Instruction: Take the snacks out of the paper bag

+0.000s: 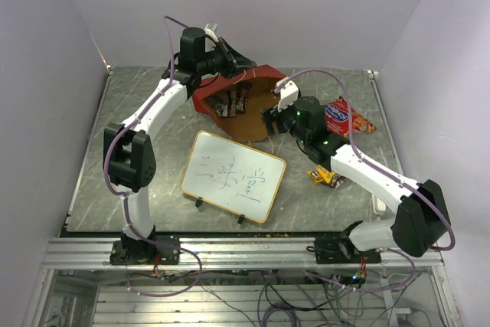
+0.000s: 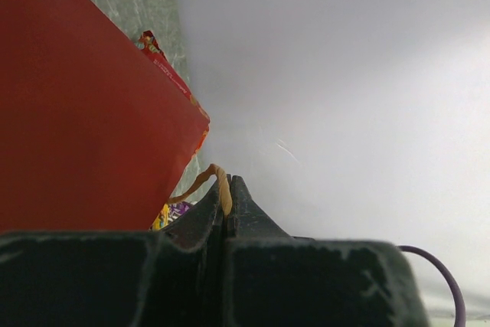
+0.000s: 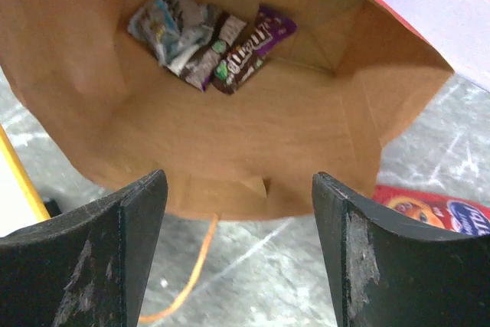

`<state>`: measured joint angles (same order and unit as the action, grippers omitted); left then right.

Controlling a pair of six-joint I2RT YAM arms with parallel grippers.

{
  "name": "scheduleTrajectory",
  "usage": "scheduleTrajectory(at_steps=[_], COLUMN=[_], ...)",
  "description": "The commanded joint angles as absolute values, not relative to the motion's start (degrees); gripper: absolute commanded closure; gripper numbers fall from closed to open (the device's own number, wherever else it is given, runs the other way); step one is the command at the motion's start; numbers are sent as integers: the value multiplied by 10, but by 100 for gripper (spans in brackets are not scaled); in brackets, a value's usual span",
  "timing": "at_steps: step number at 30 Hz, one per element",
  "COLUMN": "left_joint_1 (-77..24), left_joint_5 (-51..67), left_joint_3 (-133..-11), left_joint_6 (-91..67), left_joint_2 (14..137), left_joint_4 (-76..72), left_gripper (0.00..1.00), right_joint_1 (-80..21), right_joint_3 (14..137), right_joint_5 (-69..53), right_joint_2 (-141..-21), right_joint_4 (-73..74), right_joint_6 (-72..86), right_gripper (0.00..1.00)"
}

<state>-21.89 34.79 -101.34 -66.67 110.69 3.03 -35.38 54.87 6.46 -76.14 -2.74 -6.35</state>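
The paper bag [image 1: 256, 86] is red outside and brown inside [image 3: 230, 128], and is tipped with its mouth toward my right arm. My left gripper [image 1: 243, 63] is shut on the bag's string handle [image 2: 218, 183] and holds that side up by the back wall. My right gripper [image 3: 239, 181] hangs open just outside the bag's mouth, with nothing between its fingers. Deep inside lie a silver packet [image 3: 172, 24], a brown packet [image 3: 241, 59] and a purple one [image 3: 272, 28]. The large red chip bag [image 1: 341, 116] lies on the table to the right. Small candy packets [image 1: 325, 178] lie under my right arm.
A white gold-framed whiteboard [image 1: 233, 176] with writing stands propped at the middle front. The bag's other orange string handle [image 3: 191, 273] trails on the grey table below its mouth. White walls close the table in at the back and sides.
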Motion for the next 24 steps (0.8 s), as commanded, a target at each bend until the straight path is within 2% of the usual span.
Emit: scheduleTrajectory(at_steps=[1,18,21,24], left_joint_1=[-224,-229,-230,-230], left_joint_5=[346,351,357,361], left_joint_3=[-1030,-1054,-1060,-1072], left_joint_6=[-664,-645,-640,-627], left_joint_2=[1090,1088,1092,1095], left_joint_4=[19,68,79,97], left_gripper=[93,93,93,93], right_joint_1=[-357,-354,-354,-354], right_joint_3=[564,616,606,562], right_joint_5=[52,50,30,-25], right_joint_2=[-797,-934,-943,-937], right_joint_4=[-118,-164,-193,-243], right_joint_6=[6,53,-24,-213], right_gripper=[24,23,24,25])
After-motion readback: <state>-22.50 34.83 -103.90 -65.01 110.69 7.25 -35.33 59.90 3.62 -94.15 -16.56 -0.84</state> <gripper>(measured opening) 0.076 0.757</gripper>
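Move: The dark snack bars lie deep in the paper bag, about 14 cm ahead of the right hand, 8 cm left and some 16 cm below. From that hand, the pale blue snack is about 14 cm ahead and 14 cm left, while the red snack packet is 8 cm ahead and 25 cm right, and the whiteboard's middle 13 cm back and 9 cm left, all well below. From the left hand the bars are about 4 cm ahead, 4 cm left and 27 cm down. The empty right hand reaches forward and left about 5 cm each way, its wide-open fingers going over the bag's near rim into the mouth towards the dark snack bars; it sets out level, then also sinks, ending some 5 cm lower, while the wrist rolls about 10 degrees, left side up, and partly back. The left hand stays nearly in place with its fingers still shut on the bag's handle loop, keeping the mouth held up and open. ##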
